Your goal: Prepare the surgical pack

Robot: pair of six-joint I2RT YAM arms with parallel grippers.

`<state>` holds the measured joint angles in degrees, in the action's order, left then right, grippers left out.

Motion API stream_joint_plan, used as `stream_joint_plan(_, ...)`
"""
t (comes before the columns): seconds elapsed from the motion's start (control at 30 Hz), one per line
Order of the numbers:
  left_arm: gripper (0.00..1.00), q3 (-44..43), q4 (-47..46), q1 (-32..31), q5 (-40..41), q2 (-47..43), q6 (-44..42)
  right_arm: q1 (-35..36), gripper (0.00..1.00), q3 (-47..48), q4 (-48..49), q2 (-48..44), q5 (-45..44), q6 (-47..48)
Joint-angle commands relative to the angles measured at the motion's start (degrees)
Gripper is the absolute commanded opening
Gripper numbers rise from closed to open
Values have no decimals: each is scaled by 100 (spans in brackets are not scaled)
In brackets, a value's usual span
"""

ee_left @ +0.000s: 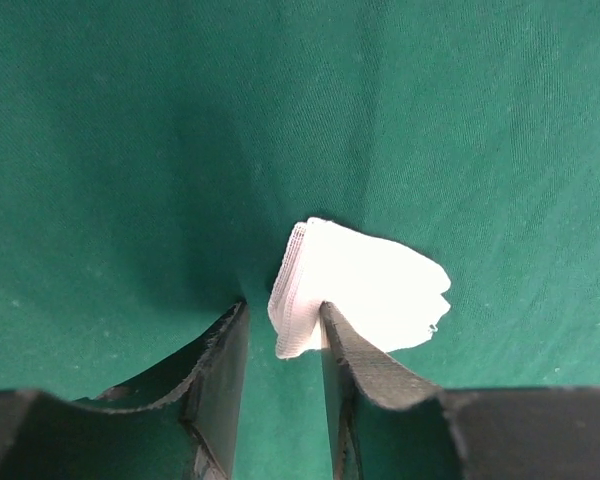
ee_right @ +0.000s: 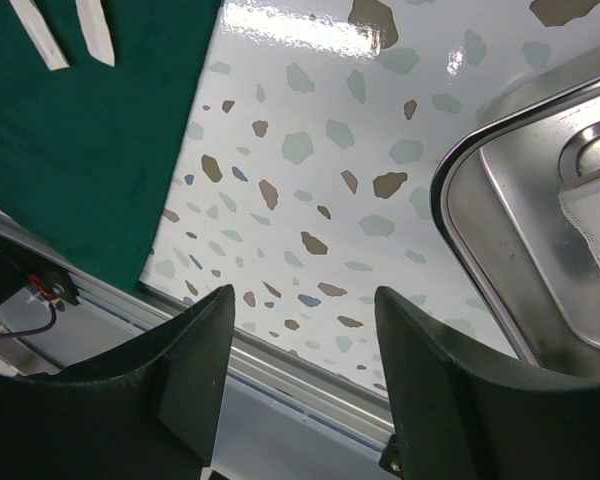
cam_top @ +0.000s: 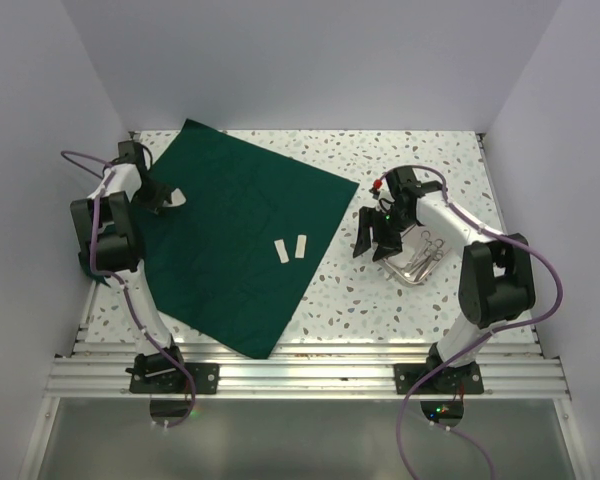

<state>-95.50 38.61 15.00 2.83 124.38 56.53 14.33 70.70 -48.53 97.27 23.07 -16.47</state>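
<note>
The surgical pack's dark green cloth [cam_top: 242, 240] lies spread flat on the left half of the table. On it are two white strips [cam_top: 281, 252] [cam_top: 301, 246]. My left gripper [cam_top: 170, 199] is down on the cloth's left edge. Its jaws are apart, and a folded white gauze pad [ee_left: 370, 290] pokes in between the tips [ee_left: 285, 320], touching the right finger. My right gripper [cam_top: 370, 245] hangs open and empty just left of the steel tray [cam_top: 402, 272], which holds steel instruments [cam_top: 430, 250]. In the right wrist view the open gripper [ee_right: 305, 300] has the tray rim [ee_right: 458, 190] to its right.
White walls close in the table on three sides. An aluminium rail [cam_top: 300, 375] runs along the near edge, with both arm bases on it. Something white and mesh-like [ee_right: 595, 225] lies in the tray. Speckled tabletop [cam_top: 350, 290] separates the cloth from the tray.
</note>
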Motion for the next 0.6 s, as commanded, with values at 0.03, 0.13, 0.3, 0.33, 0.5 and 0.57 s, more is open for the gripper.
stream_joint_plan(0.03, 35, -223, -187, 73, 139, 122, 104, 18, 62, 164, -33, 37, -83, 100)
stream_joint_plan(0.13, 29, -223, -231, 82, 104, 157, 112, 17, 62, 172, -51, 46, -92, 109)
stream_joint_plan(0.3, 19, -276, -284, 82, 69, 131, 121, 26, 62, 199, -60, 55, -110, 118)
stream_joint_plan(0.33, 15, -284, -275, 82, 51, 113, 121, 26, 62, 216, -60, 55, -110, 118)
stream_joint_plan(0.5, 1, -320, -258, 64, 16, -202, -54, 26, 62, 392, -112, 72, -101, 118)
stream_joint_plan(0.57, 0, -337, -223, -6, -2, -395, -273, 35, 62, 462, -148, 64, -75, 109)
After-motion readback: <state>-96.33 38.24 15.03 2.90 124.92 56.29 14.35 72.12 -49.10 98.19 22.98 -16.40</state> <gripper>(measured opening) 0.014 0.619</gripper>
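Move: Just off the left fingertips lies the last gauze pad, its middle about 3 cm to the right and 1 cm ahead, roughly 1 cm below, with its near-left hem already between the half-open fingers. Nothing else stands close: the two white strips lie some 40 and 45 cm to the right and 17 cm nearer the base. From the right hand the gauze is about 60 cm left, 19 cm ahead and 7 cm lower. Closing is nearly all the left hand does: low over the green drape and without turning, it shuts its fingers from under half open to fully shut, pinching the gauze's near-left hem. Meanwhile it eases forward only about half a centimetre, its height practically unchanged. ##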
